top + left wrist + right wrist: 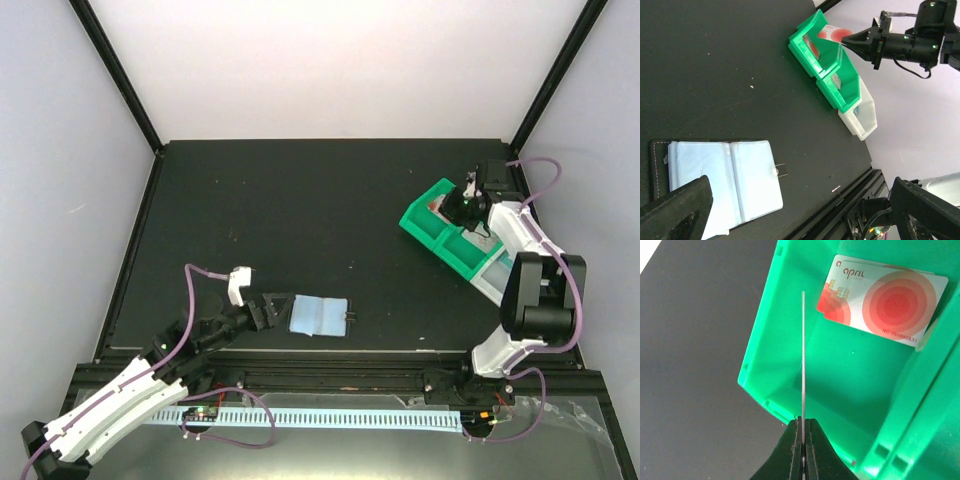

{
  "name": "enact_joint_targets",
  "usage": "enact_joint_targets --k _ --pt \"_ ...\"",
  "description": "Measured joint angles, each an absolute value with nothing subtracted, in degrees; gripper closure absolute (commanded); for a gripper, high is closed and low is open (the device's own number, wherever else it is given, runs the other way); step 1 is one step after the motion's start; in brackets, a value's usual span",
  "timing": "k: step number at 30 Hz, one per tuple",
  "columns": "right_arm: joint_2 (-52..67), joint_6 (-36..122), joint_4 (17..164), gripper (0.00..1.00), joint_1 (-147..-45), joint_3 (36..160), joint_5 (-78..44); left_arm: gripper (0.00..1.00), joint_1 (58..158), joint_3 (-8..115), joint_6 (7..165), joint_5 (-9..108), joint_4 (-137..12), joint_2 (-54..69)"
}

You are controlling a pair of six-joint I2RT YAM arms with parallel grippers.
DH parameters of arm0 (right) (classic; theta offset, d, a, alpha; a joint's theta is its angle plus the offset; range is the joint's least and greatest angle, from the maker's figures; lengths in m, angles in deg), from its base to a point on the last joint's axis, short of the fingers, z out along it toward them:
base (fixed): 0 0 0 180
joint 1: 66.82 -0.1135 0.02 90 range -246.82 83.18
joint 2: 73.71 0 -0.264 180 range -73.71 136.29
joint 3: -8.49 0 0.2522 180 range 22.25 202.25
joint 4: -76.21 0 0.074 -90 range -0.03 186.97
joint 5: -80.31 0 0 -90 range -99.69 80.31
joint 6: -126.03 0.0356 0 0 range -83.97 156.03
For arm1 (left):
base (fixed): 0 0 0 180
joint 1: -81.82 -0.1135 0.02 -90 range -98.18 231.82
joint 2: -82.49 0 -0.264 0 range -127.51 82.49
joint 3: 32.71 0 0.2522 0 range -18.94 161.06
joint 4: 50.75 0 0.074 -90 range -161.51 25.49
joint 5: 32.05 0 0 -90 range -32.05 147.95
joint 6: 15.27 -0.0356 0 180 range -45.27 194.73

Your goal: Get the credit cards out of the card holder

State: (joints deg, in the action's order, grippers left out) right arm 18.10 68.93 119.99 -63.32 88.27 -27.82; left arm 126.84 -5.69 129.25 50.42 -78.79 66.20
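The card holder (318, 316) lies open on the black table, its pale blue-grey inner side (725, 180) facing up. My left gripper (278, 308) stands open just left of it, its fingers (680, 210) wide apart and empty. My right gripper (462, 205) is shut on a credit card, which the right wrist view shows edge-on as a thin line (803, 355). The left wrist view shows it as white with red marks (834, 34). It hangs over the end compartment of the green tray (770, 340). Another white and red card (882, 300) leans inside that compartment.
The green tray (435, 232) lies at the right of the table and ends in a clear compartment (862, 115). Something pale leans in its middle compartment (836, 80). The table's near edge has a black rail (330, 360).
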Motion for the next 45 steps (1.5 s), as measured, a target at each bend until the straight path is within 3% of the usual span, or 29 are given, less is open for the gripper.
enact_joint_targets --k 14,30,45 --pt "30.95 70.86 119.86 0.99 -61.70 95.68 -29.97 0.01 126.82 -5.69 129.89 49.99 -78.84 66.39" --pt "35.94 71.82 119.40 0.96 -59.58 99.50 -32.06 0.01 126.84 -5.69 129.87 49.72 -78.79 65.06" --pt "36.20 73.28 116.26 0.99 -59.12 98.76 -32.11 0.01 126.84 -5.69 129.87 49.03 -78.62 64.69"
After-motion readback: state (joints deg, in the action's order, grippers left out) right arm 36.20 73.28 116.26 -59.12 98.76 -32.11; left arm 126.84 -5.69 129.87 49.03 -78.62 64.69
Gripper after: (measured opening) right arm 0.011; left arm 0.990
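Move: The far green compartment, with its red-circled cards, lies about 8 cm ahead of my right hand, 3 cm to its right and 11 cm below; I hold another such card edge-on over it. The middle compartment's card is roughly 1 cm ahead and 12 cm right, the white tray some 5 cm back and 21 cm right, both as low. From my left hand the far compartment's cards are about 32 cm ahead, 38 cm right and 14 cm lower. I lower the held card into the far green compartment with my right hand, going about 6 cm forward, 5 cm down and a little right, quickly at first and then easing on slowly towards the far wall. My wrist tips a few degrees and my fingers keep their pinch, while the card's free end comes to bear on the inside of the tray. ##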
